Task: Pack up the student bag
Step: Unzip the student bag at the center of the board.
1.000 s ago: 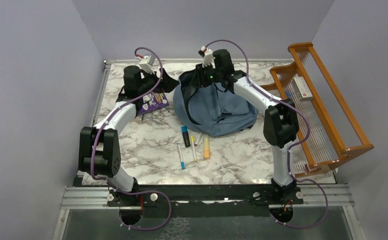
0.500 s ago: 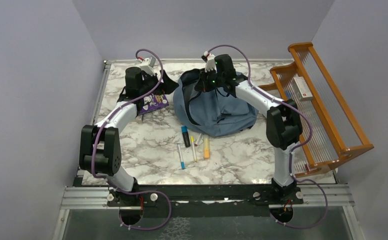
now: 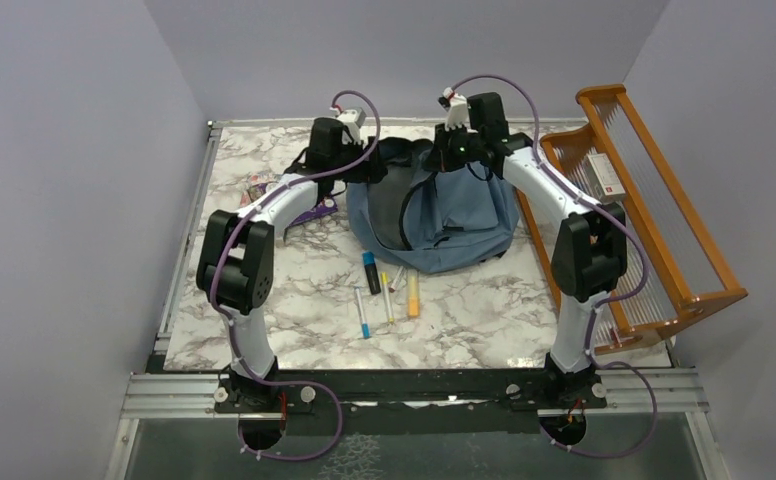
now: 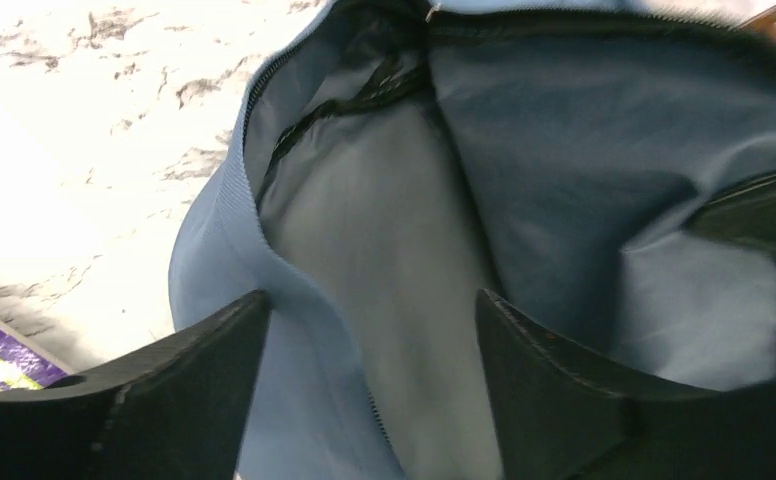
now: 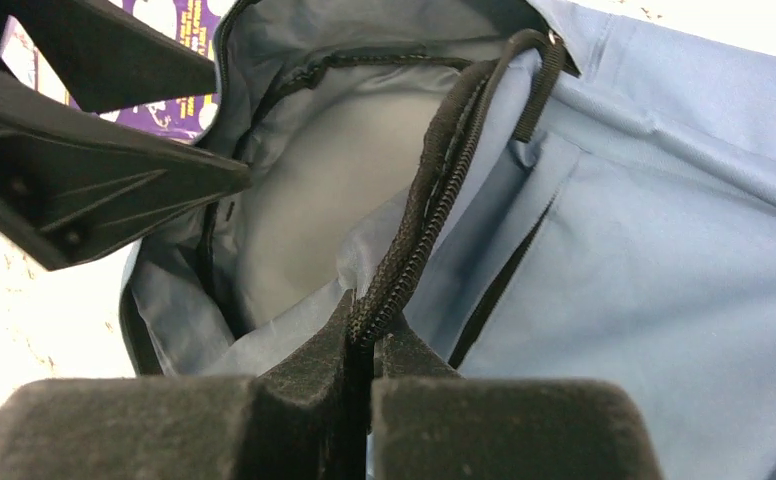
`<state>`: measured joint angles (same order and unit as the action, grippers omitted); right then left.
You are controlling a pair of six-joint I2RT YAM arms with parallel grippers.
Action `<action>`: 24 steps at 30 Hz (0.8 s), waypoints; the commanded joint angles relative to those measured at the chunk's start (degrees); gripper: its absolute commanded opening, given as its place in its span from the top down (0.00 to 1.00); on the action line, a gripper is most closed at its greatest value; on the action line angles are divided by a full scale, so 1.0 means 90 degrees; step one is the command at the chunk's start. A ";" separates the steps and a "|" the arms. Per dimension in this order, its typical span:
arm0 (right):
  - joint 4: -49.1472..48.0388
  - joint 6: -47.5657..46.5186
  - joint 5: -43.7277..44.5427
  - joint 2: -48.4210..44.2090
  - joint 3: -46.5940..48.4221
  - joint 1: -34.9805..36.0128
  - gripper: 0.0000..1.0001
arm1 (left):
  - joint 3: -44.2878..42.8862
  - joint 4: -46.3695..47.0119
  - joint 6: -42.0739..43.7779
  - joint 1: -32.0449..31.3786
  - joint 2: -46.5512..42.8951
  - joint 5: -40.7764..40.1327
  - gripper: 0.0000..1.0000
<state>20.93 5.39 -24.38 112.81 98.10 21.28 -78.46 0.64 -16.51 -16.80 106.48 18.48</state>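
The student bag (image 3: 459, 215) is a dusty-blue backpack lying at the back middle of the marble table, its main opening facing up and left. My right gripper (image 3: 446, 160) is at the bag's top edge, and the right wrist view shows this gripper (image 5: 369, 320) shut on the black zipper edge (image 5: 434, 190), holding it up. My left gripper (image 3: 359, 170) is at the opening's left rim. In the left wrist view it (image 4: 372, 300) stands open, one finger on each side of the rim, above the grey lining (image 4: 394, 230).
Several pens and markers (image 3: 389, 290) lie in front of the bag. A purple book (image 3: 309, 212) lies left of it, partly under the left arm. An orange wooden rack (image 3: 644, 210) holding a white box (image 3: 605, 178) stands along the right edge.
The left arm swung right from over the purple book to the bag's opening. The right gripper shut on the zipper edge and moved right, pulling the opening wider.
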 commanded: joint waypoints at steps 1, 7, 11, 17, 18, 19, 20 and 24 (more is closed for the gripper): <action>0.0740 -0.0401 -0.0214 -0.0069 0.0441 -0.0283 0.99 | -0.0468 -0.1253 0.0874 -0.0296 0.0373 -0.1410 0.31; 0.1188 -0.0537 0.0819 0.0098 0.0840 -0.0663 0.94 | -0.0297 -0.1459 0.1097 -0.0311 0.0208 -0.1801 0.49; 0.1667 -0.0989 0.1762 0.0490 0.1327 -0.0675 0.86 | -0.0311 -0.1538 0.1153 -0.0311 0.0186 -0.1746 0.63; 0.1979 -0.1203 0.3266 0.0865 0.1579 -0.0675 0.72 | -0.0281 -0.1611 0.1275 -0.0311 0.0188 -0.1611 0.89; 0.1991 -0.1191 0.3387 0.0875 0.1580 -0.0675 0.68 | -0.0269 -0.1607 0.1277 -0.0311 0.0189 -0.1587 0.92; 0.1998 -0.1160 0.3449 0.0873 0.1576 -0.0674 0.64 | -0.0247 -0.1587 0.1271 -0.0302 0.0182 -0.1560 0.95; 0.2003 -0.1114 0.3486 0.0859 0.1566 -0.0675 0.61 | -0.0211 -0.1544 0.1264 -0.0307 0.0181 -0.1510 0.97; 0.1992 -0.0935 0.3664 0.0704 0.1569 -0.0675 0.50 | -0.0133 -0.1439 0.1225 -0.0311 0.0162 -0.1274 1.00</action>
<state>37.95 -3.55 2.35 120.27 110.56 15.62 -80.77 -12.67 -6.02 -19.62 109.25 4.75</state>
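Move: The left rim of the student bag's opening lies about 6 cm below the left hand, 3 cm to its left and 1 cm back; the purple book is some 12 cm to its left, 7 cm back and 15 cm down, and the zip edge of the flap about 14 cm right, level with it. The right hand already holds that zip edge; the bag's far right side, where it is heading, lies roughly 13 cm right, 3 cm ahead and 10 cm below. The flap's zip edge, still pinched at first, is drawn by the right hand about 13 cm right and 5 cm forward over the bag; the hand then dips, turns clockwise and opens about halfway, letting the edge go. The left hand sinks some 5 cm and eases left, rolling about 20 degrees with its left side rising, and shuts to pinch the bag's left rim. ##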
